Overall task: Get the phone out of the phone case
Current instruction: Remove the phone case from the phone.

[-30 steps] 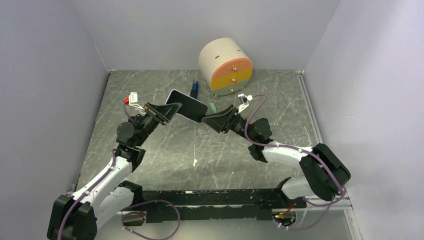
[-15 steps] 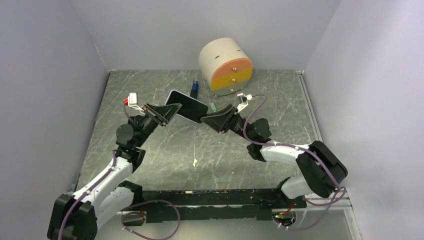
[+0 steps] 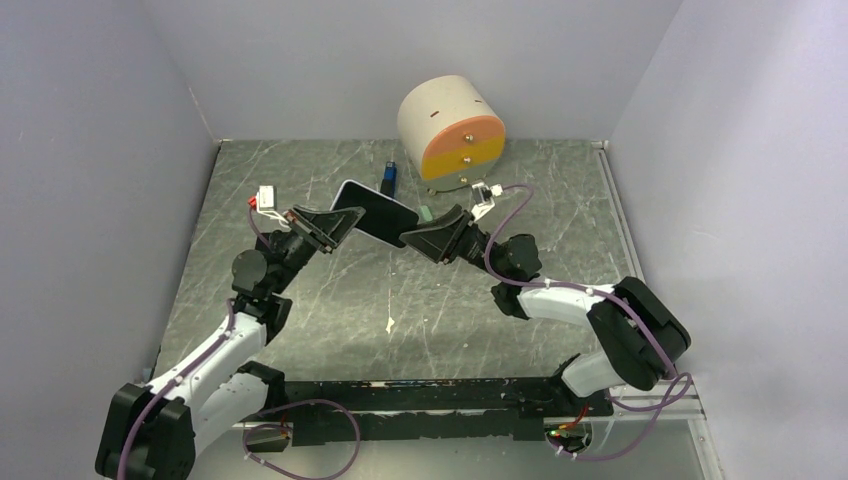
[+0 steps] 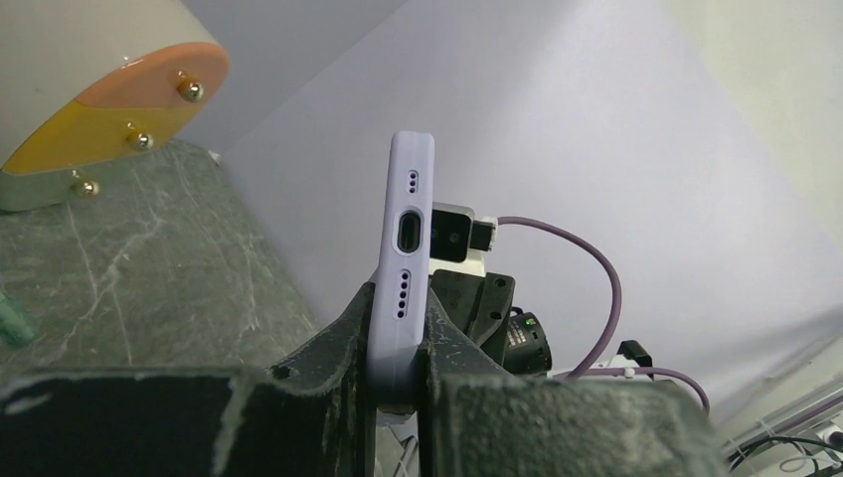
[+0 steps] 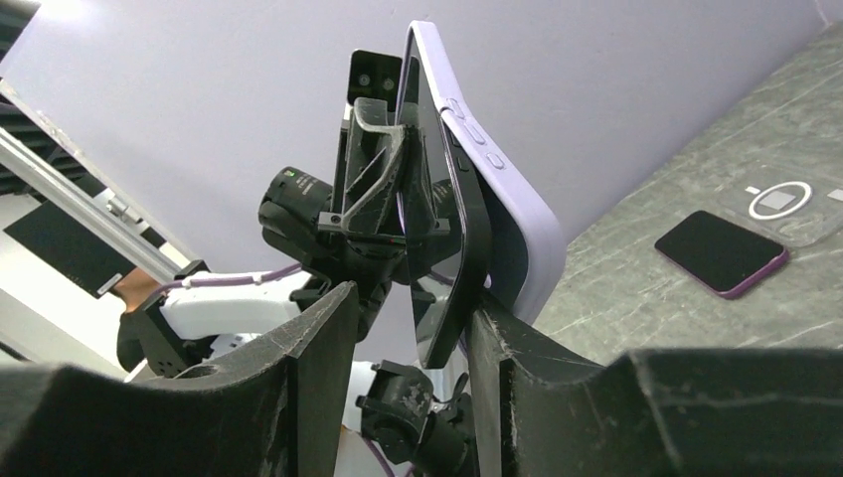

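A phone [image 3: 380, 212] in a lilac phone case [image 4: 406, 199] hangs in the air between both arms. My left gripper [image 3: 345, 220] is shut on the case's port end, its jaws [image 4: 398, 308] pressing both faces. My right gripper [image 3: 410, 237] is open at the opposite end. In the right wrist view the dark phone [image 5: 447, 258] stands partly peeled away from the case [image 5: 517, 229]. Its lower corner sits between my right gripper's [image 5: 410, 298] fingers, against the right finger [image 5: 497, 338], and the case runs outside that finger. The left finger is well apart from the phone.
A cream drum with an orange and yellow face and brass knobs [image 3: 452, 132] stands at the back. A small blue item [image 3: 392, 178] and a green bit [image 3: 425, 213] lie on the grey marbled table [image 3: 330, 290]. Walls close three sides.
My right gripper has crept slightly left and up toward the phone's end. The left arm and the held case have stayed put.
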### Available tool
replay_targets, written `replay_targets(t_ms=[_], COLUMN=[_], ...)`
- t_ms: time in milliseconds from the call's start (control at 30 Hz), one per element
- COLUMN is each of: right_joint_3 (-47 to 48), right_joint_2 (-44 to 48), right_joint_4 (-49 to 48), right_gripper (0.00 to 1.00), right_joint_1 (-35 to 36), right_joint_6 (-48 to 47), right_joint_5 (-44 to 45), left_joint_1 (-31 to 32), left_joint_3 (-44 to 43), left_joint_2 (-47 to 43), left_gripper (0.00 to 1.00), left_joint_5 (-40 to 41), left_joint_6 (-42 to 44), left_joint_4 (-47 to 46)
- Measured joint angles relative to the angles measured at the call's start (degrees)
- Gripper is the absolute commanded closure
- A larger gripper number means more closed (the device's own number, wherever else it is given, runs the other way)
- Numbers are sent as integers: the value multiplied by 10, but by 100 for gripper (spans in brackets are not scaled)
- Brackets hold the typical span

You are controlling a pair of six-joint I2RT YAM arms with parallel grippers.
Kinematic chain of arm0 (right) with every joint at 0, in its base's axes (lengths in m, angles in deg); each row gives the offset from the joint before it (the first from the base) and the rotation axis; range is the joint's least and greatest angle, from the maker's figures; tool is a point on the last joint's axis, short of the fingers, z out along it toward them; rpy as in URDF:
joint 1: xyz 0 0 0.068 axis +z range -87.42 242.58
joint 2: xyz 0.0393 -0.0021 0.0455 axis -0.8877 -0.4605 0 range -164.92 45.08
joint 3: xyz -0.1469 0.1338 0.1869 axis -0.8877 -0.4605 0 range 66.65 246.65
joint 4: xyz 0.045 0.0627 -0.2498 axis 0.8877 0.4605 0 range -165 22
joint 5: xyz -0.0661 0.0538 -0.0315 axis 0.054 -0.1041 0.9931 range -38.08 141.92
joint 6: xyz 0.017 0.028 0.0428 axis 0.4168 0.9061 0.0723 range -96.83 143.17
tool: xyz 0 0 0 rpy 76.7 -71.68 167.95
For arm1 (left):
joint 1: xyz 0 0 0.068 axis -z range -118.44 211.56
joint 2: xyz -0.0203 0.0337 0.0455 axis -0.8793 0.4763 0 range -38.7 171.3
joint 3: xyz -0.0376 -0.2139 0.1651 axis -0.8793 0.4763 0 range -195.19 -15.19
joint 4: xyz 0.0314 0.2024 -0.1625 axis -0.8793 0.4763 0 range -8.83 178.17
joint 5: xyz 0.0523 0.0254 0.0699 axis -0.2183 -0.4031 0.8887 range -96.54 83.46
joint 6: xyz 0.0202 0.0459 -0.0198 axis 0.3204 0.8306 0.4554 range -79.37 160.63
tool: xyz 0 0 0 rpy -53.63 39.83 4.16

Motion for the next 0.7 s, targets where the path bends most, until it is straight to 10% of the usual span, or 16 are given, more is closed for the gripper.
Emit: replay_targets(t_ms=[533, 700], right_joint_3=[23, 23], right_joint_2=[-12, -12], right_joint_4=[17, 16], right_gripper=[83, 100], right_joint_1=[-9, -11], right_joint_6=[11, 31], right_joint_5=[-14, -19], left_joint_1=[32, 33], left_joint_3=[-12, -13], left_joint_2=[44, 36], left_gripper=[97, 73], left_joint_5=[-6, -7], left_joint_6=[28, 44], left_joint_4=[-40, -29])
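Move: The phone, its free end tilted out of the lavender case, sits just between your open right fingers; its middle lies about 6 cm left, 4 forward and 2 above that hand, with the case's middle some 7 cm left and 4 forward. On the table, 30 cm below, the green tool stands 22 cm ahead, 4 right. Your left hand has the phone's middle 4 cm right, the right fingertips 9 cm right, 4 back. Shut the right fingers from about half open onto the phone's protruding end, one finger in the gap between phone and case, easing that hand less than 1 cm forward. Meanwhile keep the left grip on the case's port end and bring it about 2 cm right, towards the right gripper. ##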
